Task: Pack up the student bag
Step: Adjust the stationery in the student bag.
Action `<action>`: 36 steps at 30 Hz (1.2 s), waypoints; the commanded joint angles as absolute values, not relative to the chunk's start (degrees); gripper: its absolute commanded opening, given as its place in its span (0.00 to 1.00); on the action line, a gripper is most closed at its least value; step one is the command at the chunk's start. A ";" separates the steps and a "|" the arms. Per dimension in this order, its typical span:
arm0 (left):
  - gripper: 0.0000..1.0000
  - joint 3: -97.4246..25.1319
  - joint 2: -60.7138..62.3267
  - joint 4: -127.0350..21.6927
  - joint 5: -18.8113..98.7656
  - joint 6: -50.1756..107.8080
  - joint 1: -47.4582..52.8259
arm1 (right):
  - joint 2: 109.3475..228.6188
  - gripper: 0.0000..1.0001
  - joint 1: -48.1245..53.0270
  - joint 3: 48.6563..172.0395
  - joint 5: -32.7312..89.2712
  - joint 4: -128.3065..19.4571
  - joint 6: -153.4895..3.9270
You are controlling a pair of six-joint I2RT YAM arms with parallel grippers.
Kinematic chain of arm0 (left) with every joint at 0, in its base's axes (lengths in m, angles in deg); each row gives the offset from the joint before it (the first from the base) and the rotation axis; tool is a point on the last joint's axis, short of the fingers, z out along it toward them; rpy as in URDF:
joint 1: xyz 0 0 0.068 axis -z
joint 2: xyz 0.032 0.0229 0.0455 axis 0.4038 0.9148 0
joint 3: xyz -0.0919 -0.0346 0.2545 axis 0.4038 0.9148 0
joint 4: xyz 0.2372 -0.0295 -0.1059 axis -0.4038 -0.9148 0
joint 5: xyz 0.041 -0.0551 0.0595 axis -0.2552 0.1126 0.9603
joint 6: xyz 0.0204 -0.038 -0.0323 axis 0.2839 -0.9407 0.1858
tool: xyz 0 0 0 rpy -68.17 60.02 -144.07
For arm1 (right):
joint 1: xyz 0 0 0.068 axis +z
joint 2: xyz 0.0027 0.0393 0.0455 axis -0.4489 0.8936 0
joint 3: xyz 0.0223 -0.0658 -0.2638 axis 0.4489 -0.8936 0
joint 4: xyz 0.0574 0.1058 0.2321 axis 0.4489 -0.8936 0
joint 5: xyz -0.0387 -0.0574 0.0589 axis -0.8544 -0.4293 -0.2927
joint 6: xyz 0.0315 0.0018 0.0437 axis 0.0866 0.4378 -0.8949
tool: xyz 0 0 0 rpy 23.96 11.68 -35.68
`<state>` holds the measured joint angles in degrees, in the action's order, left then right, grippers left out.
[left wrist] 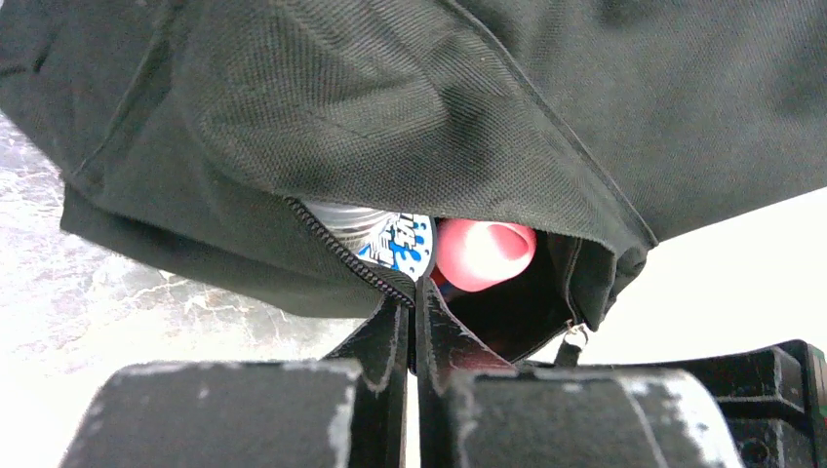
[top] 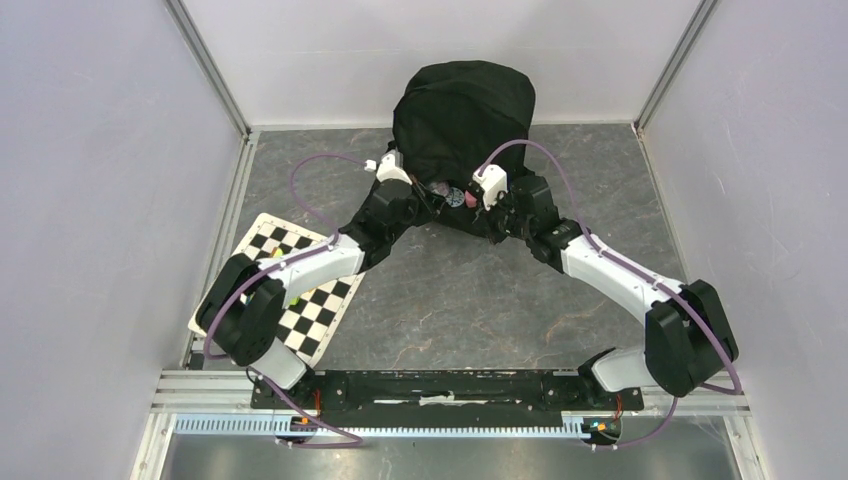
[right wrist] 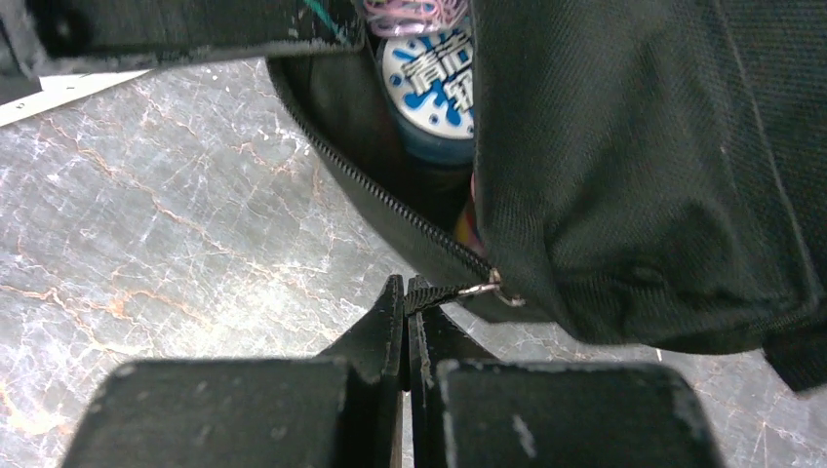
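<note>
The student bag (top: 462,110), a black fabric backpack, lies at the back of the table with its zippered mouth facing the arms. My left gripper (left wrist: 413,292) is shut on the bag's lower zipper edge (left wrist: 341,249) at the left of the opening. My right gripper (right wrist: 406,292) is shut on the black zipper pull tab (right wrist: 444,292), which hangs from a metal ring (right wrist: 492,286). Inside the opening I see a blue-and-white round item (left wrist: 400,239) and a pink object (left wrist: 483,253). From above, both grippers (top: 425,192) (top: 472,205) meet at the bag's mouth.
A black-and-white checkerboard (top: 300,300) lies at the left, partly under the left arm. White walls close in the grey marbled table (top: 450,300) on three sides. The zipper pull (left wrist: 575,336) in my right gripper is at the right end of the opening.
</note>
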<state>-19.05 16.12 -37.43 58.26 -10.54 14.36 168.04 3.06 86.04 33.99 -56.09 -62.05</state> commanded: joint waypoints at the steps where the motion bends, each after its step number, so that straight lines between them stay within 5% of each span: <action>1: 0.02 -19.40 12.85 -30.44 62.19 -9.34 15.56 | 167.33 0.00 4.00 87.11 34.48 -56.70 -65.06; 21: 0.04 -17.05 17.41 -33.88 60.36 -7.47 15.74 | 177.79 0.00 13.67 97.53 32.36 -54.36 -71.39; 23: 0.16 -18.38 17.94 -33.82 58.34 -4.88 15.76 | 177.72 0.00 14.01 98.14 32.33 -52.67 -71.50; 25: 0.40 -17.32 15.96 -32.89 58.28 -3.07 15.82 | 176.92 0.00 14.00 98.35 31.19 -52.96 -71.18; 29: 0.78 -12.60 7.58 -31.29 60.70 4.31 15.82 | 171.57 0.37 13.91 96.21 28.06 -55.64 -68.92; 36: 0.88 -7.78 -4.68 -33.90 57.97 14.43 17.06 | 159.39 0.97 11.88 92.84 21.00 -63.44 -68.48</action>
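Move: At the pocket's mouth, each hand already has a zipper edge between shut fingers. From the left hand, the blue jar is about 3 cm ahead, 4 cm right and 5 cm below; the clear clip box is about 5 cm straight ahead, and the red-capped pencil bottle 2 cm ahead and 7 cm right, both slightly lower than the fingers. From the right hand, the jar is about 6 cm ahead, 6 cm left and 4 cm down. Lowering its pinched pocket edge about 6 cm and easing back 2 cm, the left hand holds low while the right, still pinching its zipper end, dips slightly and draws some 6 cm left towards it. Then both sets of fingers open wide, let go of the edges and rise, the left about 10 cm while backing off leftward and tipping up some 20 degrees, the right about 6 cm. ##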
